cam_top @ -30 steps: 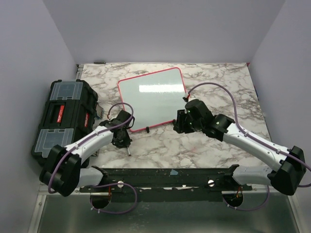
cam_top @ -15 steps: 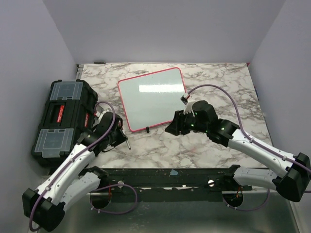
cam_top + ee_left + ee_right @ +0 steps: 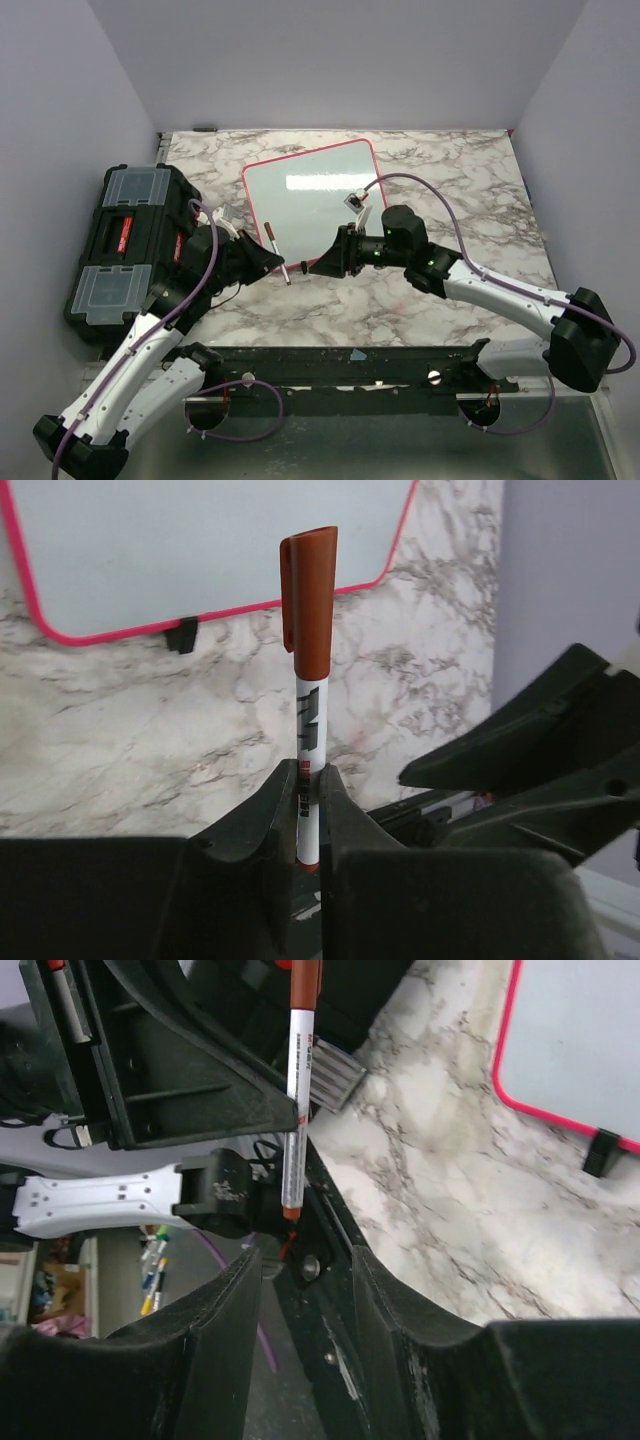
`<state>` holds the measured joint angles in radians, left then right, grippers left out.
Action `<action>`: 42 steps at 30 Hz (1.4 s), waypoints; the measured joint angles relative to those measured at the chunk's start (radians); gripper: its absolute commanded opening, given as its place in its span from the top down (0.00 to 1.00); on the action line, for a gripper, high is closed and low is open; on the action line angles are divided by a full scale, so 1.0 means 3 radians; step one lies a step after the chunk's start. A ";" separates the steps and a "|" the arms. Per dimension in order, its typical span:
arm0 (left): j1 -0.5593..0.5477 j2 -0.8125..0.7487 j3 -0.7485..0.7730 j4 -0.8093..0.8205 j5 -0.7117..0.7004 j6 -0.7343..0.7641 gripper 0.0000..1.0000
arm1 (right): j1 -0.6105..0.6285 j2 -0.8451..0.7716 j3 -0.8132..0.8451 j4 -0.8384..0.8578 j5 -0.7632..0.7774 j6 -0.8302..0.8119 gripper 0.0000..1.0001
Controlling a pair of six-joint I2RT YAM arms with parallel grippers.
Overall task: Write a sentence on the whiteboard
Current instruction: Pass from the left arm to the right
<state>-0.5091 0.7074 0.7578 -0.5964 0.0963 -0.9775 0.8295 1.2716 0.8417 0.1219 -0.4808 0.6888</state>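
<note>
The whiteboard [image 3: 315, 200], glossy white with a thin pink frame, lies flat on the marble table; part of it shows in the left wrist view [image 3: 200, 540] and the right wrist view [image 3: 590, 1040]. My left gripper [image 3: 262, 258] [image 3: 308, 780] is shut on the tail half of a white marker [image 3: 277, 254] [image 3: 308, 700] with a red-brown cap on, held off the table in front of the board's near edge. My right gripper [image 3: 318, 267] [image 3: 305, 1270] is open, facing the marker [image 3: 300, 1090] from the right. It stands a short way off, with nothing between its fingers.
A black toolbox [image 3: 130, 240] with clear lid compartments stands at the table's left edge, close behind my left arm. A small black clip [image 3: 303, 266] [image 3: 182, 633] sits on the board's near edge. Bare marble [image 3: 450, 190] lies right of the board.
My left gripper has lifted and turned, bringing the marker up crosswise in front of the right gripper. The right gripper has moved left along the board's near edge toward the marker.
</note>
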 measured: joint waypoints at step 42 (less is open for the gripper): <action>-0.0034 -0.0458 0.0397 0.0512 0.0203 0.0556 0.14 | 0.0053 0.0306 0.0479 -0.0128 0.0034 -0.0126 0.99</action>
<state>-0.5194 0.5701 0.8768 -0.4427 0.1574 -0.8108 0.8455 1.3636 0.9855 0.0834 -0.4706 0.6510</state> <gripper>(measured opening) 0.856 0.039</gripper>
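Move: The left hand already pinches the marker, its middle about 3 cm above those fingers and 1 cm ahead and to their left; the right gripper waits half open roughly 8 cm to the left hand's right. From the right hand the marker is about 8 cm left, 1 cm ahead and 1 cm up. A black clip lies 20 cm below the right hand, 7 cm ahead and 1 cm left, the whiteboard's middle 24 cm ahead, 3 cm left, equally low. The left hand lifts the marker about 6 cm and carries it to the right, tipping upward, while the right hand goes left some 4 cm and up to meet it and pinches the marker low on its white barrel. Only then do the left fingers open wide and withdraw up, left and a little back, as the right hand keeps its pinch and eases right and slightly forward. ##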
